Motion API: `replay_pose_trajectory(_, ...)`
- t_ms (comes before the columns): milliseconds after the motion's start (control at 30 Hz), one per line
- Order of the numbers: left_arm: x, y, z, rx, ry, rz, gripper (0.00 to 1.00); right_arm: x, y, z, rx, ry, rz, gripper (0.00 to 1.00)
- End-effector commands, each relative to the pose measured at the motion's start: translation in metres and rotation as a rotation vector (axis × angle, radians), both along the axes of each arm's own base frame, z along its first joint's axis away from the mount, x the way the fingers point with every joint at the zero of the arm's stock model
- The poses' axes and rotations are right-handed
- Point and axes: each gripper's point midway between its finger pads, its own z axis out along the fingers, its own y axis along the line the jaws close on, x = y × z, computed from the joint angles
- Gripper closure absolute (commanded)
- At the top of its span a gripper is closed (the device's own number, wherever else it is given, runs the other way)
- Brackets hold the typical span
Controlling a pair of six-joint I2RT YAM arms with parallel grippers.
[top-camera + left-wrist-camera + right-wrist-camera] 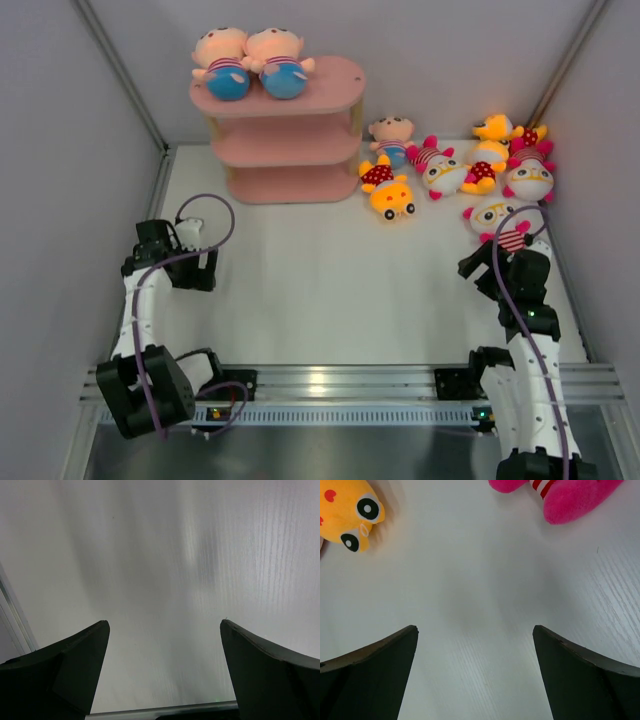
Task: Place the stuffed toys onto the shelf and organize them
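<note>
The pink shelf [290,130] stands at the back left. Two peach-headed dolls in blue pants [222,65] [280,60] lie on its top board. A third peach doll [392,135] lies on the table right of the shelf, with a yellow-orange toy [390,192], a second yellow-orange toy [490,150] and white-faced pink-tufted toys [440,168] [528,172] [497,218]. My right gripper [478,263] is open and empty just in front of the nearest white-faced toy; the right wrist view shows a yellow head [350,515] and a pink foot [570,497] beyond it [475,630]. My left gripper [180,245] [164,625] is open and empty over bare table.
White walls close in the table on the left, back and right. An aluminium rail [340,385] runs along the near edge between the arm bases. The shelf's middle board [285,150] and bottom board [290,185] hold no toys that I can see.
</note>
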Motion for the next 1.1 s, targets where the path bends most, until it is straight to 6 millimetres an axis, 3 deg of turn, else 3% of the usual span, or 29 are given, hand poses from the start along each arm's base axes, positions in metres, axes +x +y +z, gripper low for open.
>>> replay_pose_trajectory(0,0.014,0.000,0.008,-0.008,-0.059,-0.009,0.02,0.011,0.002,0.016,-0.015,-0.076,0.024,0.00)
replay_pose_trajectory(200,0.030,-0.010,0.027,-0.082,-0.110,-0.007,0.02,0.013,0.008,0.025,-0.018,-0.102,0.072,0.00)
replay_pose_trajectory(300,0.055,-0.003,0.055,-0.105,-0.159,0.067,0.02,0.019,0.007,0.050,-0.057,-0.156,0.099,0.01)
replay_pose_trajectory(333,0.070,0.002,0.079,-0.094,-0.213,0.082,0.02,0.023,0.005,0.068,-0.072,-0.197,0.097,0.01)
replay_pose_trajectory(400,0.084,0.008,0.099,-0.092,-0.253,0.113,0.02,0.029,0.003,0.089,-0.095,-0.247,0.099,0.01)
replay_pose_trajectory(433,0.096,0.010,0.124,-0.086,-0.311,0.103,0.02,0.032,0.003,0.105,-0.107,-0.289,0.103,0.01)
replay_pose_trajectory(500,0.106,0.003,0.141,-0.112,-0.374,0.045,0.02,0.046,0.005,0.129,-0.115,-0.386,0.120,0.01)
replay_pose_trajectory(567,0.111,-0.006,0.130,-0.138,-0.381,-0.029,0.02,0.060,0.017,0.158,-0.093,-0.505,0.183,0.01)
replay_pose_trajectory(600,0.111,-0.016,0.125,-0.175,-0.375,-0.094,0.02,0.072,0.020,0.154,-0.069,-0.487,0.209,0.01)
replay_pose_trajectory(633,0.114,-0.018,0.115,-0.203,-0.344,-0.088,0.02,0.080,0.025,0.170,-0.064,-0.510,0.238,0.00)
replay_pose_trajectory(700,0.113,-0.014,0.106,-0.213,-0.310,-0.031,0.02,0.107,0.027,0.149,-0.072,-0.386,0.272,0.01)
replay_pose_trajectory(733,0.109,-0.010,0.101,-0.193,-0.299,-0.011,0.02,0.120,0.036,0.172,-0.101,-0.396,0.307,0.00)
replay_pose_trajectory(767,0.107,-0.004,0.097,-0.166,-0.287,0.019,0.02,0.143,0.031,0.141,-0.150,-0.266,0.312,0.01)
replay_pose_trajectory(800,0.104,0.009,0.093,-0.107,-0.274,0.073,0.02,0.148,0.035,0.126,-0.161,-0.168,0.332,0.01)
replay_pose_trajectory(833,0.101,0.013,0.093,-0.088,-0.273,0.091,0.02,0.164,0.058,0.151,-0.181,-0.188,0.397,0.01)
replay_pose_trajectory(867,0.099,0.014,0.090,-0.081,-0.266,0.095,0.02,0.184,0.069,0.120,-0.193,-0.089,0.459,0.01)
replay_pose_trajectory(900,0.094,0.012,0.084,-0.085,-0.253,0.091,0.02,0.198,0.091,0.132,-0.205,-0.105,0.524,0.00)
replay_pose_trajectory(933,0.092,0.009,0.081,-0.096,-0.249,0.087,0.02,0.210,0.100,0.122,-0.201,-0.081,0.544,0.01)
replay_pose_trajectory(967,0.090,0.007,0.077,-0.103,-0.238,0.081,0.02,0.229,0.108,0.085,-0.184,0.006,0.547,0.01)
replay_pose_trajectory(1000,0.088,0.005,0.072,-0.111,-0.225,0.075,0.02,0.243,0.119,0.087,-0.178,0.002,0.551,0.01)
replay_pose_trajectory(1033,0.088,0.007,0.068,-0.107,-0.212,0.081,0.02,0.248,0.123,0.072,-0.164,0.053,0.547,0.01)
replay_pose_trajectory(1067,0.088,0.009,0.066,-0.101,-0.209,0.088,0.02,0.256,0.127,0.035,-0.157,0.138,0.545,0.01)
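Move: The yellow spotted toy lies about 30 cm ahead of my right hand, 14 cm to its left and some 9 cm lower. Beyond it by about 11 cm is the blue-shirted pig; the striped pink toy is 11 cm to its right and 4 cm farther out, and the pink shelf's middle some 22 cm to its left and 4 cm farther out. From my left hand, the yellow toy is roughly 29 cm ahead, 40 cm right and 7 cm down. I lift my open right hand about 13 cm almost straight up, then sweep it forward and left towards the yellow spotted toy, some 25 cm out, turning it 30 degrees counter-clockwise and starting to sink at the end, still clear above the toys. My empty left hand arcs up and forward, then sinks partway back down over bare table, fingers open. ##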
